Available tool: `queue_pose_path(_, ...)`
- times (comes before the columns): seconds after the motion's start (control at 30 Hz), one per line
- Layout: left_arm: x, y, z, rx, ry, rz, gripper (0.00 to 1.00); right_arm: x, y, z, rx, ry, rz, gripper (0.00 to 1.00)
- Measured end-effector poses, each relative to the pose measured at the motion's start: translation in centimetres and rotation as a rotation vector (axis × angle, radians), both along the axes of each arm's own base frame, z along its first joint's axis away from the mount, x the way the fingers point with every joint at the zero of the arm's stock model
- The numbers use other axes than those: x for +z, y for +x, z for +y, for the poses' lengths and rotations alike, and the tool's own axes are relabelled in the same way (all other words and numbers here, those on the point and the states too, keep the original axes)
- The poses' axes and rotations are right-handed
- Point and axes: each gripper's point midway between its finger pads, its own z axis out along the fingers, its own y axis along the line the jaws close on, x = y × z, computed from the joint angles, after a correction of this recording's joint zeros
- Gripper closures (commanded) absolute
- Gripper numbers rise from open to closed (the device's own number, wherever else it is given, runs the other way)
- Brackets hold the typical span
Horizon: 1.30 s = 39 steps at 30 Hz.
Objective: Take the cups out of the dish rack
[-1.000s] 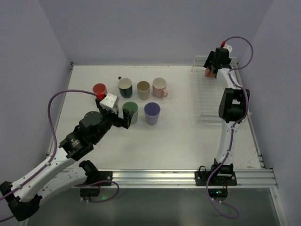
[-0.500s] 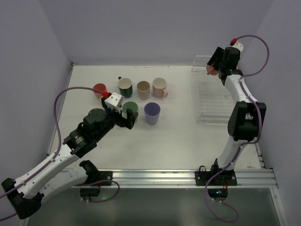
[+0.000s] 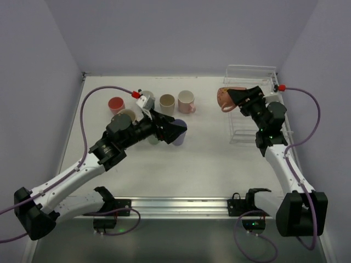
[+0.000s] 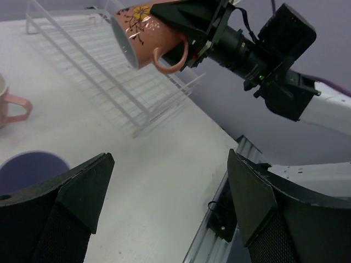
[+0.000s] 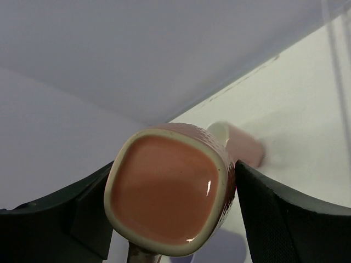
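A salmon mug (image 3: 223, 99) with a yellow flower hangs tipped on its side in the air, just left of the dish rack (image 3: 251, 118). My right gripper (image 3: 233, 97) is shut on it. The right wrist view shows the mug's base (image 5: 170, 192) between both fingers. My left gripper (image 3: 173, 130) stands open and empty over the lavender cup (image 3: 179, 137). In its wrist view the salmon mug (image 4: 145, 35) and the dish rack (image 4: 109, 71) lie ahead of the left gripper (image 4: 170, 197). Red (image 3: 116, 104), cream (image 3: 128, 116), tan (image 3: 167, 101) and pink (image 3: 186, 101) cups stand on the table.
My left arm stretches across the cup group and covers the green cups. The lavender cup (image 4: 30, 167) sits close under the left finger. The rack's clear far wall (image 3: 251, 70) stands against the back wall. The metal rail (image 3: 219, 205) runs along the near edge.
My right arm has carried the salmon mug from the rack's far end up, toward the front and to the left, past the rack's side. My left arm has swung right, over the lavender cup.
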Motion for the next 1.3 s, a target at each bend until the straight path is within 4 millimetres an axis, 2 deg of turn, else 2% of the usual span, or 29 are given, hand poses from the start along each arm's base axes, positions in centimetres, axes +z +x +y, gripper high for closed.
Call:
queue_pose_path(0.1, -0.1, 0.3, -2.5, -0.068, -0.058, 0.062, 0.09, -0.7, -2.8, 3.2, 0.134, 0.105, 0.011, 0.6)
queue_pose_path(0.2, -0.5, 0.6, -4.5, -0.115, -0.097, 0.118, 0.1, -0.8, -5.0, 5.2, 0.24, 0.183, 0.009, 0.6)
queue_pose_path(0.5, -1.0, 1.7, -8.4, -0.185, -0.168, 0.206, 0.14, -0.7, -9.1, 8.8, 0.446, 0.278, -0.019, 0.59)
queue_pose_path(0.6, -0.9, 2.0, -9.2, -0.196, -0.178, 0.215, 0.21, -0.9, -10.0, 9.4, 0.491, 0.299, -0.02, 0.59)
queue_pose_path(0.7, -0.6, 2.1, -10.0, -0.209, -0.186, 0.21, 0.3, -0.9, -10.6, 9.6, 0.519, 0.323, -0.027, 0.59)
queue_pose_path(0.77, -0.7, 2.1, -10.3, -0.214, -0.186, 0.216, 0.39, -0.7, -10.9, 9.7, 0.534, 0.337, -0.036, 0.59)
queue_pose_path(0.8, -0.9, 2.1, -10.5, -0.215, -0.186, 0.219, 0.47, -0.6, -11.0, 9.8, 0.541, 0.342, -0.044, 0.59)
queue_pose_path(0.9, -1.3, 2.2, -10.9, -0.219, -0.189, 0.238, 0.57, -0.4, -11.0, 9.9, 0.557, 0.358, -0.056, 0.59)
queue_pose_path(0.93, -1.6, 2.2, -11.1, -0.221, -0.188, 0.244, 0.68, -0.4, -10.9, 10.0, 0.562, 0.364, -0.059, 0.59)
queue_pose_path(1.0, -2.1, 2.2, -11.3, -0.22, -0.183, 0.258, 0.78, -0.5, -10.9, 10.0, 0.568, 0.38, -0.06, 0.59)
queue_pose_path(1.03, -2.1, 2.2, -11.4, -0.22, -0.187, 0.267, 0.88, -0.6, -10.7, 10.0, 0.567, 0.39, -0.06, 0.58)
queue_pose_path(1.07, -2.0, 2.2, -11.5, -0.222, -0.194, 0.273, 0.95, -0.6, -10.7, 10.0, 0.568, 0.401, -0.057, 0.58)
queue_pose_path(1.1, -1.8, 2.1, -11.5, -0.225, -0.199, 0.269, 1.0, -0.8, -10.6, 10.0, 0.568, 0.413, -0.051, 0.54)
queue_pose_path(1.17, -1.7, 2.1, -11.5, -0.224, -0.2, 0.266, 1.0, -0.8, -10.5, 10.1, 0.569, 0.428, -0.055, 0.45)
queue_pose_path(1.2, -1.8, 2.2, -11.5, -0.221, -0.191, 0.269, 1.0, -0.9, -10.6, 10.1, 0.569, 0.433, -0.055, 0.29)
queue_pose_path(1.3, -1.8, 2.2, -11.6, -0.213, -0.139, 0.273, 1.0, -1.2, -10.6, 10.0, 0.559, 0.45, -0.048, 0.05)
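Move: The orange cup, already in the right gripper with its middle about 3 cm left and 2 cm ahead of that hand point, lies some 16 cm ahead and 22 cm right of the open left gripper, near its height. That left gripper is roughly 14 cm back and 25 cm left of the right hand. About 21 cm below the left hand stand the purple cup, 11 cm ahead and 2 right, and the pink mug, 25 ahead and 7 right. Left gripper reaches about 12 cm right and pinches the orange cup's rim as the right brings it 15 cm back-left. ##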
